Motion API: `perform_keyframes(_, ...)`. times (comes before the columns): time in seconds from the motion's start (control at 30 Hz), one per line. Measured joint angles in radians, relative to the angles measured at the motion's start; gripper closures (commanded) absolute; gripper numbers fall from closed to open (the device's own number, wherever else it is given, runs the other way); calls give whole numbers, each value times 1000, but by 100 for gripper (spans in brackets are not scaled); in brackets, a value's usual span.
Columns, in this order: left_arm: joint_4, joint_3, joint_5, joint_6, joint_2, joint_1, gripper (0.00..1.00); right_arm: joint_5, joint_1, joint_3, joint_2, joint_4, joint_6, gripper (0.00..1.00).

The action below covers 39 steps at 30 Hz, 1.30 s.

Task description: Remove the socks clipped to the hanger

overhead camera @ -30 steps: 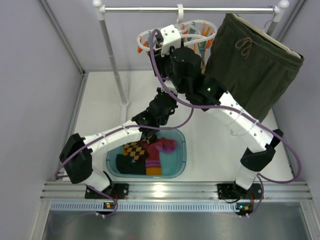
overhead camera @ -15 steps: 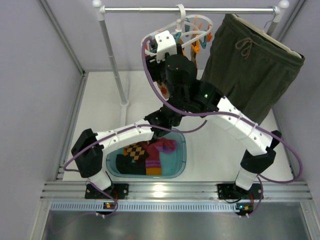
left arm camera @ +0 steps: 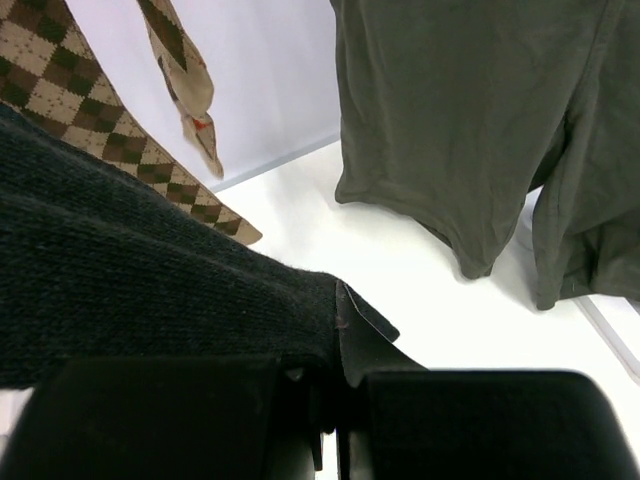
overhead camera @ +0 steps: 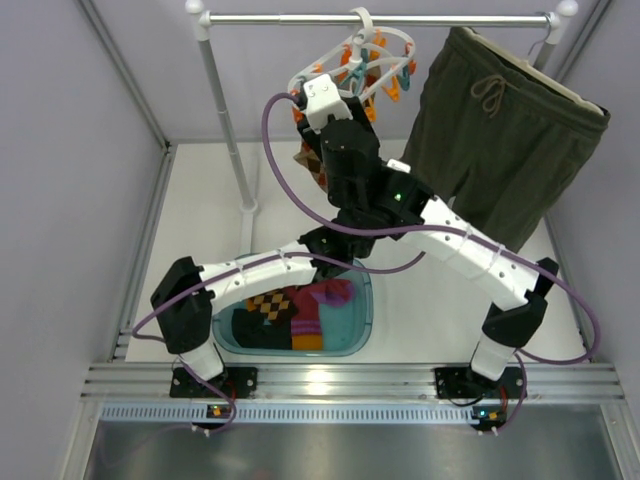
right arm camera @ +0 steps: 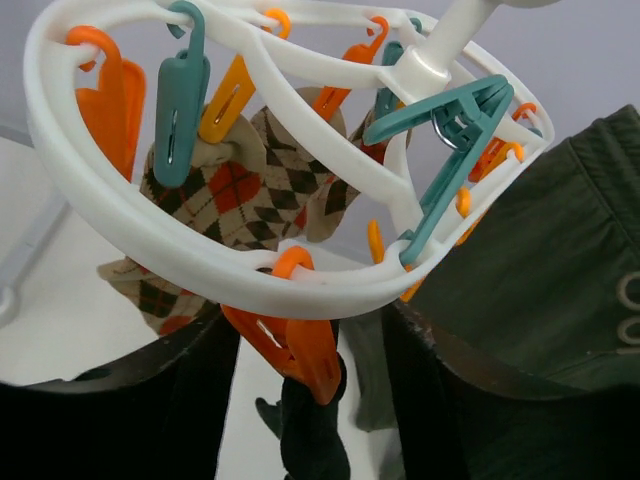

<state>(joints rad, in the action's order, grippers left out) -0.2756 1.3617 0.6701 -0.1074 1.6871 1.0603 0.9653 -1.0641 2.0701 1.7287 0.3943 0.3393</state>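
Note:
The white hanger [right arm camera: 150,235] hangs tilted from the rod by its hook [overhead camera: 362,22]. An orange peg [right arm camera: 310,345] on its ring clips a black sock [right arm camera: 315,450], and my right gripper [right arm camera: 305,375] stands open with one finger on either side of that peg. Lower down, my left gripper [left arm camera: 335,390] is shut on the same black sock [left arm camera: 150,280]. Argyle socks [right arm camera: 240,190] hang from other pegs, also seen in the left wrist view [left arm camera: 60,90]. One argyle sock [overhead camera: 312,165] shows beside the right wrist from above.
Olive-green shorts [overhead camera: 500,130] hang on the rod just right of the hanger. A teal basin [overhead camera: 362,320] near the arm bases holds several removed socks [overhead camera: 290,305]. The rail's white post [overhead camera: 225,120] stands to the left. Grey walls close in both sides.
The hanger has tilted further, its left side down, as the right gripper moved left and slightly down. The left arm has shifted a little to the right under the right arm.

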Motion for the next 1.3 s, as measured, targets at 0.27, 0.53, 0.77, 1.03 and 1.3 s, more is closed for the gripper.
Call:
perform_keyframes(0.27, 0, 3, 0, 0, 13, 3, 100, 29, 0, -15, 0, -39, 47, 85)
perform_keyframes(0.53, -7, -120, -6, 82, -25, -9, 100, -5, 0, -35, -19, -54, 29, 100)
perform_keyframes(0.77, 18, -190, -9, 132, -45, -30, 100, -66, 1, -41, -47, -55, -20, 98)
perform_keyframes(1.03, 288, -247, 105, 355, -265, -28, 100, -222, 33, -43, -78, -2, -100, 82)
perform_keyframes(1.3, 710, -439, 118, 763, -678, -31, 100, -325, 48, -104, -145, 13, -151, 68)
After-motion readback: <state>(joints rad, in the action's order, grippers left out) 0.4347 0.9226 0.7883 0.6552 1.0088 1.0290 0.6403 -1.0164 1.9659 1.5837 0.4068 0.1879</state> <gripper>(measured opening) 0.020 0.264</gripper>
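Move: The left hand holds the black sock's lower end, with the sock's orange clip about 12 cm to its left, 14 cm above and 2 cm ahead. The basin's middle is roughly 18 cm left, 13 cm back and 27 cm below. The right hand straddles that clip, its middle 1 cm ahead and level sideways; from this hand the open teal clip is about 3 cm ahead and 6 cm right, the checkered sock 8 cm ahead and 3 cm left. Right squeezes orange clip; left hand draws black sock down 7 cm, then left and back over the basin. ##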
